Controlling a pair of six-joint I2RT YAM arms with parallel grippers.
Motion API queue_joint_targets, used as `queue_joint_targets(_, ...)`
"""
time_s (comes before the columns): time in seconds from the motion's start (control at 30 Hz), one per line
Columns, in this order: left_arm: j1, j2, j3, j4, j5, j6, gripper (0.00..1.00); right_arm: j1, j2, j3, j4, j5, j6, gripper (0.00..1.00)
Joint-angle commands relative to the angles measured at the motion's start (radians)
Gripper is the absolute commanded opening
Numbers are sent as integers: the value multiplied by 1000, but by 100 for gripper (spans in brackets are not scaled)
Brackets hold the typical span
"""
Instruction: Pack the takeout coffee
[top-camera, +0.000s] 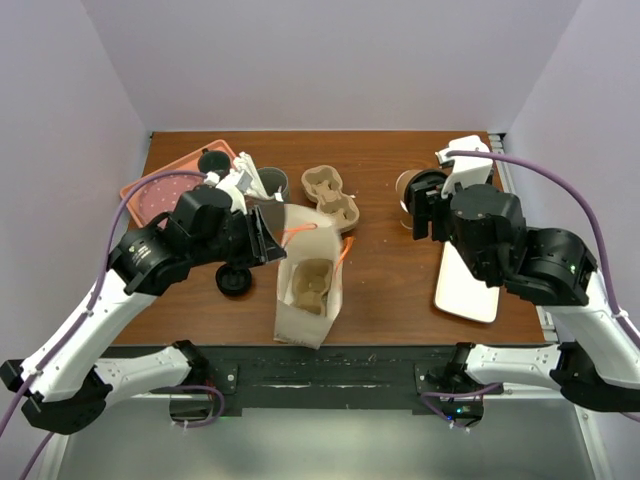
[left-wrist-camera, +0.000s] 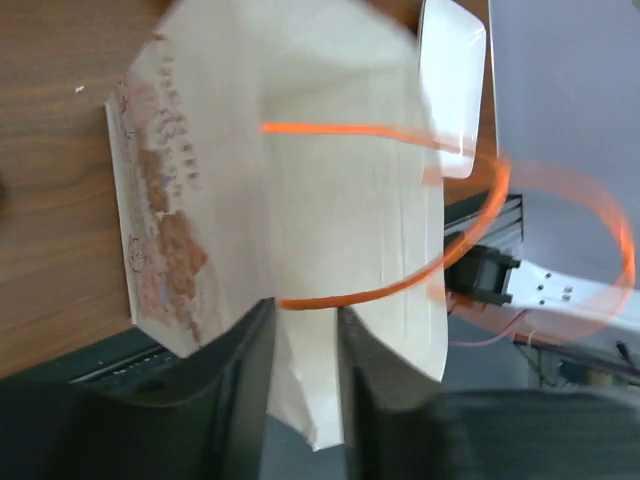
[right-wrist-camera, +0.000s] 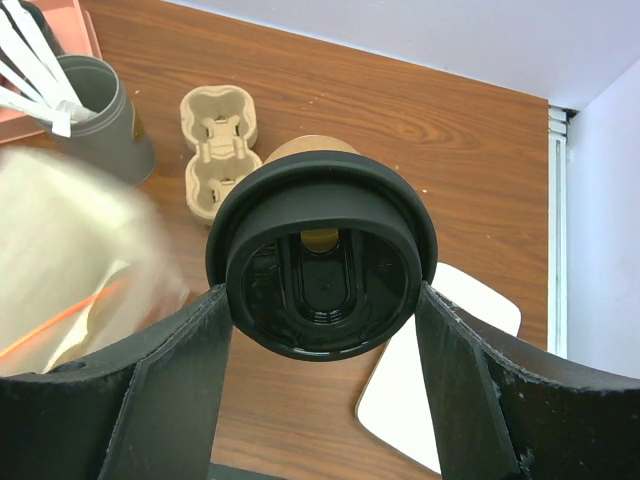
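Observation:
The takeout coffee (right-wrist-camera: 320, 265), a tan cup under a black lid, sits between the fingers of my right gripper (right-wrist-camera: 320, 292), which press on the lid's two sides. From the top view, that cup (top-camera: 408, 188) is at the table's right back with the right gripper (top-camera: 420, 205) shut on it. A white paper bag (top-camera: 300, 328) with orange handles (left-wrist-camera: 400, 290) stands open in the near middle, with a cardboard cup carrier (top-camera: 312, 285) inside. My left gripper (left-wrist-camera: 305, 310) straddles the bag's rim (left-wrist-camera: 300, 380), jaws slightly apart, paper loose between them.
A second cardboard carrier (top-camera: 330, 195) lies behind the bag. A grey tumbler with white utensils (right-wrist-camera: 100, 115) stands at the back left by a pink tray (top-camera: 160, 190). A long white tray (top-camera: 468, 280) lies at the right edge. A black round lid (top-camera: 233, 280) rests left of the bag.

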Motion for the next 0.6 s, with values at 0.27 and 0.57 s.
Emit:
queue_joint_targets(0.27,2,77,246,11,-32,376,66,-2,-16,19,37,-6,33,15)
queue_joint_targets(0.57,2,215,388,164,-59,870,73,-3,-31,43,16,-3,3,15)
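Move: The paper bag's middle is about 8 cm right of the left hand, level with it fore and aft and some 14 cm below; its orange handle lies at the fingertips. A loose black lid lies roughly 8 cm ahead, 11 cm left on the table. The grey utensil cup is about 25 cm ahead, 2 cm left, the cup carrier 27 cm ahead, 12 cm right. From the right hand the bag is some 26 cm left, 4 cm back, 26 cm below. The left fingers, already parted a little at the bag's orange handle, spread wide and come free of it; after a centimetre of drift forward and to the right, the hand climbs quickly away from the bag, about 12 cm up and 5 cm forward in all, while the wrist tips its fingers up by some 35 degrees. Meanwhile the right hand stays almost where it is, off to the bag's right, and keeps its grip on the black-lidded coffee cup. ##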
